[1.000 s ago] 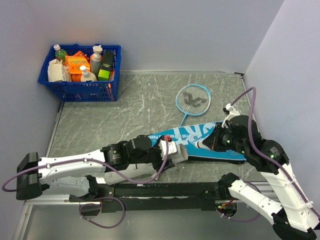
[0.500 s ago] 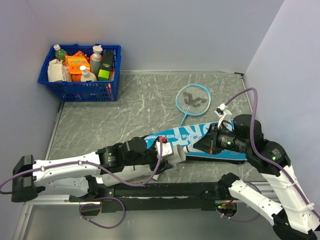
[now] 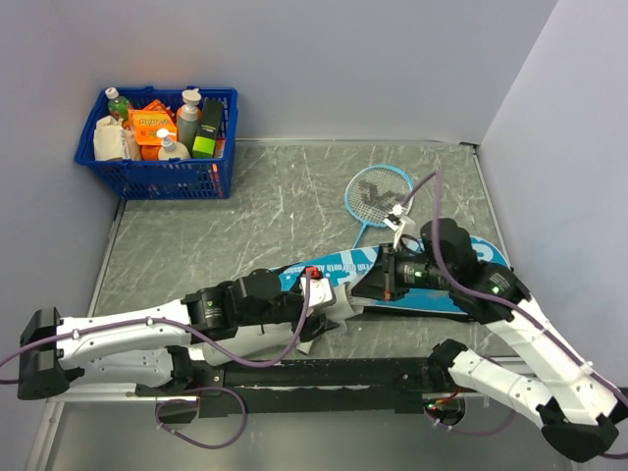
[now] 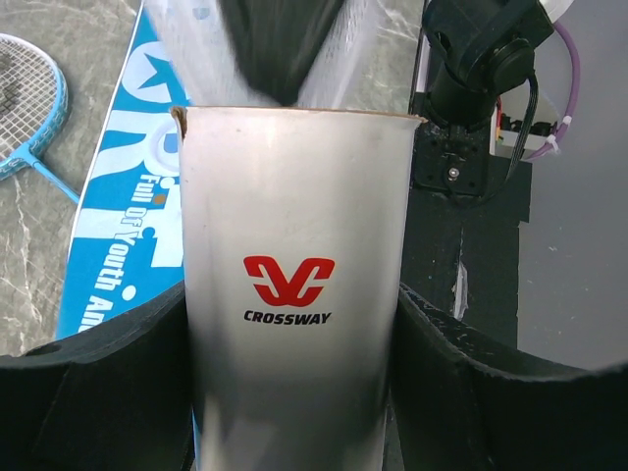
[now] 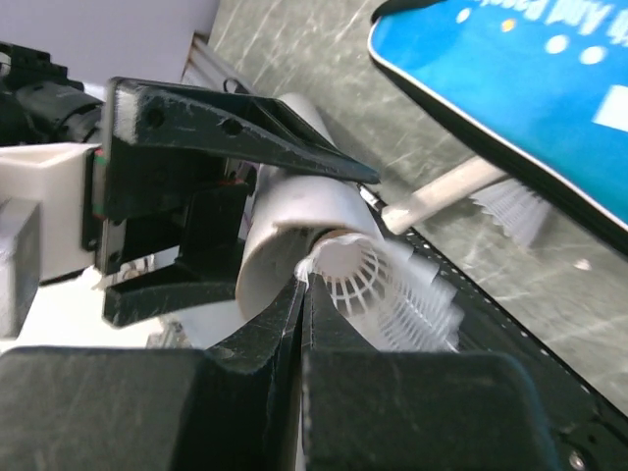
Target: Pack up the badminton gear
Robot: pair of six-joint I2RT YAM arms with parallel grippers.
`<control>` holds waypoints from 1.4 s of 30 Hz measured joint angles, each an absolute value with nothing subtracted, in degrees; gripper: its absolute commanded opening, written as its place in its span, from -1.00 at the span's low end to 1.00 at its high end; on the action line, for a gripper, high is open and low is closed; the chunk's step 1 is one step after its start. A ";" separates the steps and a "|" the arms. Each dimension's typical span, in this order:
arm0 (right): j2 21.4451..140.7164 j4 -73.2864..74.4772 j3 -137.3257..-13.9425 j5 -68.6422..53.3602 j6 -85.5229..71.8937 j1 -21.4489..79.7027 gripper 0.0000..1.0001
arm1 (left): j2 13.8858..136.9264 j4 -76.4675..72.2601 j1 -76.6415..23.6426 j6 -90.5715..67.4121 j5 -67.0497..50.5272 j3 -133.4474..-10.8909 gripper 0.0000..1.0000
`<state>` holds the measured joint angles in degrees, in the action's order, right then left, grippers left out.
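My left gripper point(image 4: 294, 402) point(image 3: 332, 300) is shut on the long white tube point(image 4: 294, 294) point(image 3: 328, 306), which carries a red logo; its open mouth points toward the right arm. My right gripper point(image 5: 306, 283) point(image 3: 365, 285) is shut on a white shuttlecock point(image 5: 378, 285) by its rim, right at the tube's mouth point(image 5: 294, 211). The teal cover point(image 3: 334, 265) point(image 5: 510, 88) point(image 4: 128, 196) lies flat under and behind both grippers. A second shuttlecock point(image 5: 512, 208) and a white handle point(image 5: 442, 194) stick out from under its edge. Behind the cover rests the light-blue racket point(image 3: 379, 192) point(image 4: 25, 98).
A blue plastic basket point(image 3: 157, 179) of bottles and boxes stands in the back left corner. Walls close off the back and right side of the grey table point(image 3: 245, 226). A black rail point(image 3: 324, 373) runs along the near edge between the arm bases.
My right gripper has carried the shuttlecock left, from over the cover's right part up to the tube's mouth. My left arm and the tube shifted slightly left.
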<state>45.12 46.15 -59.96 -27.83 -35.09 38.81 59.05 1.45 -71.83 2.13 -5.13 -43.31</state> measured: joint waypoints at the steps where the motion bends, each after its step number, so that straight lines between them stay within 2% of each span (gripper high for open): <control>1: 45.67 45.10 -59.48 -28.16 -35.40 39.31 -1.00 | 58.92 1.45 -71.83 2.11 -5.13 -43.29 -0.98; 12: 47.97 31.94 -50.92 -33.45 -41.04 42.44 -1.00 | 55.61 1.02 -71.83 2.26 -5.10 -40.75 -0.98; 21: 51.07 24.58 -49.15 -32.38 -45.21 49.36 -1.00 | 52.97 0.10 -71.83 1.91 -4.36 -39.46 -0.98; 23: 51.31 23.66 -49.15 -31.81 -45.60 50.04 -0.83 | 52.27 0.47 -71.83 1.93 -4.19 -39.35 -0.98; 24: 51.40 23.24 -49.15 -31.42 -45.78 50.37 -0.61 | 51.90 0.47 -71.83 1.93 -4.14 -39.20 -0.98; 27: 51.44 23.07 -49.17 -30.22 -45.71 51.00 -0.22 | 50.78 1.19 -71.83 2.11 -3.92 -38.63 -0.98; 36: 47.88 31.68 -52.73 -23.24 -43.90 51.13 0.39 | 49.76 1.43 -71.85 2.22 -3.66 -37.58 -0.98; 42: 44.47 41.47 -60.80 -16.16 -42.00 51.13 0.48 | 49.58 -2.37 -72.01 1.34 -3.53 -37.50 -0.98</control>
<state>44.47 41.47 -60.80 -16.16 -42.00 51.13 49.58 -2.37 -72.01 1.34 -3.53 -37.50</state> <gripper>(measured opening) 0.724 0.696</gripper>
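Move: My shut right fingers already hold the shuttlecock at the open end of the tube, whose mouth is about 4 cm to their left, 2 cm back and 3 cm lower. Some 24 cm below the right hand lie the racket bag, its middle about 12 cm ahead and 9 cm to the right, and a loose shuttlecock, level and 2 cm left. From my left hand, gripping the tube, the held shuttlecock is roughly 9 cm right, 1 cm ahead and 2 cm up. I carry the shuttlecock left into the tube's mouth with my right hand, about 7 cm, sinking and easing back slightly while the wrist turns some 15 degrees; there I open wide to let go and draw back right and up about 5 cm. My left hand keeps its grip on the tube, shifting nearly 3 cm left meanwhile, then rising 2 cm. ##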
